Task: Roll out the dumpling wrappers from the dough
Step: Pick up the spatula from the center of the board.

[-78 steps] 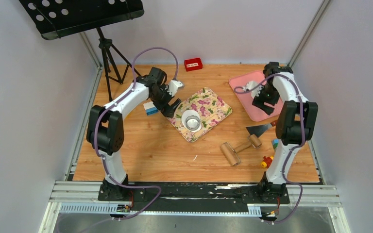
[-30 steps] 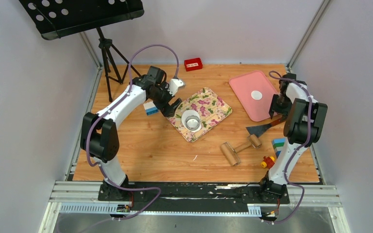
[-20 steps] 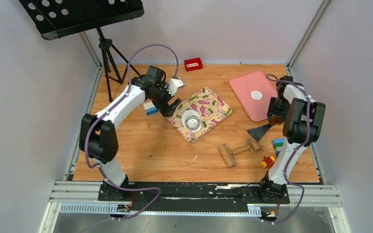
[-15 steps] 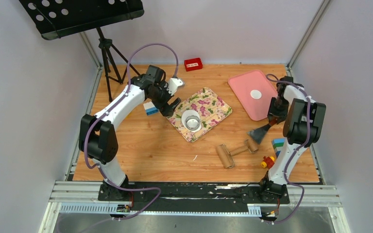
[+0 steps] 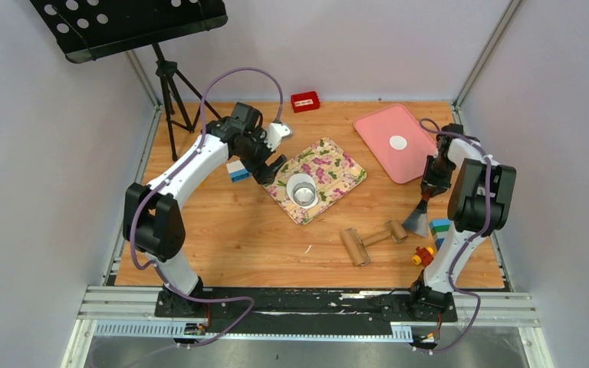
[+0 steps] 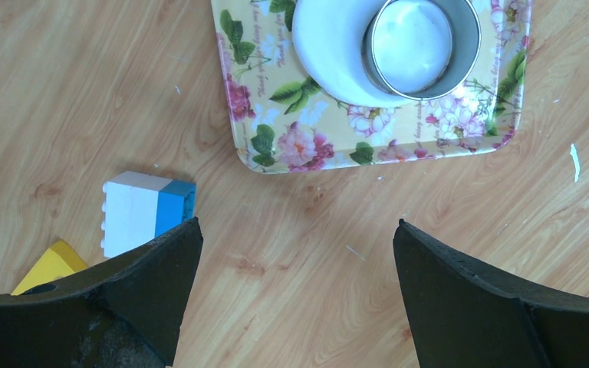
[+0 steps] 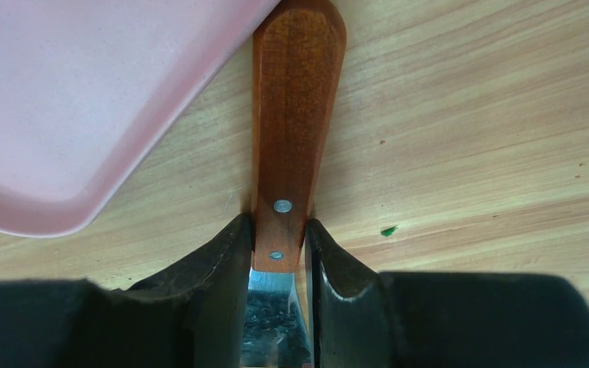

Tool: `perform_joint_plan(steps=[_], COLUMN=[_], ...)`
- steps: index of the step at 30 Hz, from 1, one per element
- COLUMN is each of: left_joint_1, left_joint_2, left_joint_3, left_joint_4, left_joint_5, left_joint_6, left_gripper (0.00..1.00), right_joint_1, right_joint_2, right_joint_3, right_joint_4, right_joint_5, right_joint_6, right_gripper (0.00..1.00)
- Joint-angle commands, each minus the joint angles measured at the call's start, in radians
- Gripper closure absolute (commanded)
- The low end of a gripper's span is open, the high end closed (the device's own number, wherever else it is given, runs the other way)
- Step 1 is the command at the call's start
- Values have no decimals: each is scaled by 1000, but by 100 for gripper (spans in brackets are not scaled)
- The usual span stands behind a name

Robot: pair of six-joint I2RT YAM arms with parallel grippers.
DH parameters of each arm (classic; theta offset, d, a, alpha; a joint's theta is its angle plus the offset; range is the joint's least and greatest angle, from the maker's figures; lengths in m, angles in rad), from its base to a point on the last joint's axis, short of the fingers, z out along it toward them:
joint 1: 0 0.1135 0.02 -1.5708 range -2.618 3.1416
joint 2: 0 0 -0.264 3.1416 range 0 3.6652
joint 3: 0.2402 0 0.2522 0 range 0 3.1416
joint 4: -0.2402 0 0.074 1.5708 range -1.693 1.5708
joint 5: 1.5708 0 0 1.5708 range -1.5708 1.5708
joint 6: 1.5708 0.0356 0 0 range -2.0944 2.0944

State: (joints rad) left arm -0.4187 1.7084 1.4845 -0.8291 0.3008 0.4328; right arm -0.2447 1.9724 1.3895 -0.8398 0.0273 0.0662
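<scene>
A white sheet of dough (image 5: 294, 182) lies on the floral tray (image 5: 337, 170), with the metal ring cutter (image 5: 304, 194) standing on it. In the left wrist view the dough (image 6: 330, 54) and ring cutter (image 6: 460, 38) sit at the top. My left gripper (image 5: 269, 165) hovers open over bare wood just left of that tray, its jaws (image 6: 297, 261) empty. One round dumpling wrapper (image 5: 398, 142) rests on the pink tray (image 5: 376, 134). My right gripper (image 5: 428, 185) is shut on the wooden handle of a scraper (image 7: 295, 100), beside the pink tray's edge (image 7: 84, 92); its blade (image 5: 416, 223) points toward me.
A wooden rolling pin (image 5: 368, 239) lies left of the scraper blade. A white-and-blue block (image 6: 146, 211) and a yellow piece (image 6: 50, 264) sit beside my left gripper. Coloured toy blocks (image 5: 437, 227) stand near the right arm, a red box (image 5: 305, 100) at the back, a tripod (image 5: 172, 92) far left.
My right gripper left the pink tray, came down to the scraper and closed on its handle; the blade swung toward me. The pink tray and rolling pin shifted slightly left. The left arm rose a little.
</scene>
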Motion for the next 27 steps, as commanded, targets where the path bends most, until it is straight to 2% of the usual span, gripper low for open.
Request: perform_joint_plan(steps=[1,2,3,15,22,27], left_joint_1=[-9,-9,-11,-30,-35,-69], left_joint_2=[-57,-58,-58,-73,-83,-23], left_joint_3=[34,34,33,31,35,98], left_joint_4=[-6,-6,-6,2,90,155], left_joint_5=[-7,-10,-11,4,183,321], left_joint_6=[-2,-3,-3,-11,-15,-70], left_gripper=[0,0,0,0,0,0], right_joint_1=[6,6,5,-54,-53,-12], right_joint_2=[-34,-48,-65,-327,-381,-383], right_joint_3=[-57,-66,-79,-202,-142,-77], right_joint_4=[36,39,43,90,66,56], right_joint_5=[-50,-55,-56,-91,-158,-206], right_joint_6=[23,24,28,64,72,78], right_gripper=[90,98,100,100,100,100])
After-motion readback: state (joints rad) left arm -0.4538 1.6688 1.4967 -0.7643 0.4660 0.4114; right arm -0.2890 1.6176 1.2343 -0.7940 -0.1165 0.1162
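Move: The right hand already pinches the spatula at its neck, so the spatula's middle is about at the fingers. The pink tray's middle is some 17 cm ahead and 8 cm left, the rolling pin about 14 cm back and 15 cm left, and the toy bricks roughly 11 cm back and 3 cm right. From the left hand, the spatula is about 37 cm right, level fore-and-aft and some 14 cm lower. Still pinching the spatula, the right hand draws back, then lifts about 8 cm; the left moves right. ##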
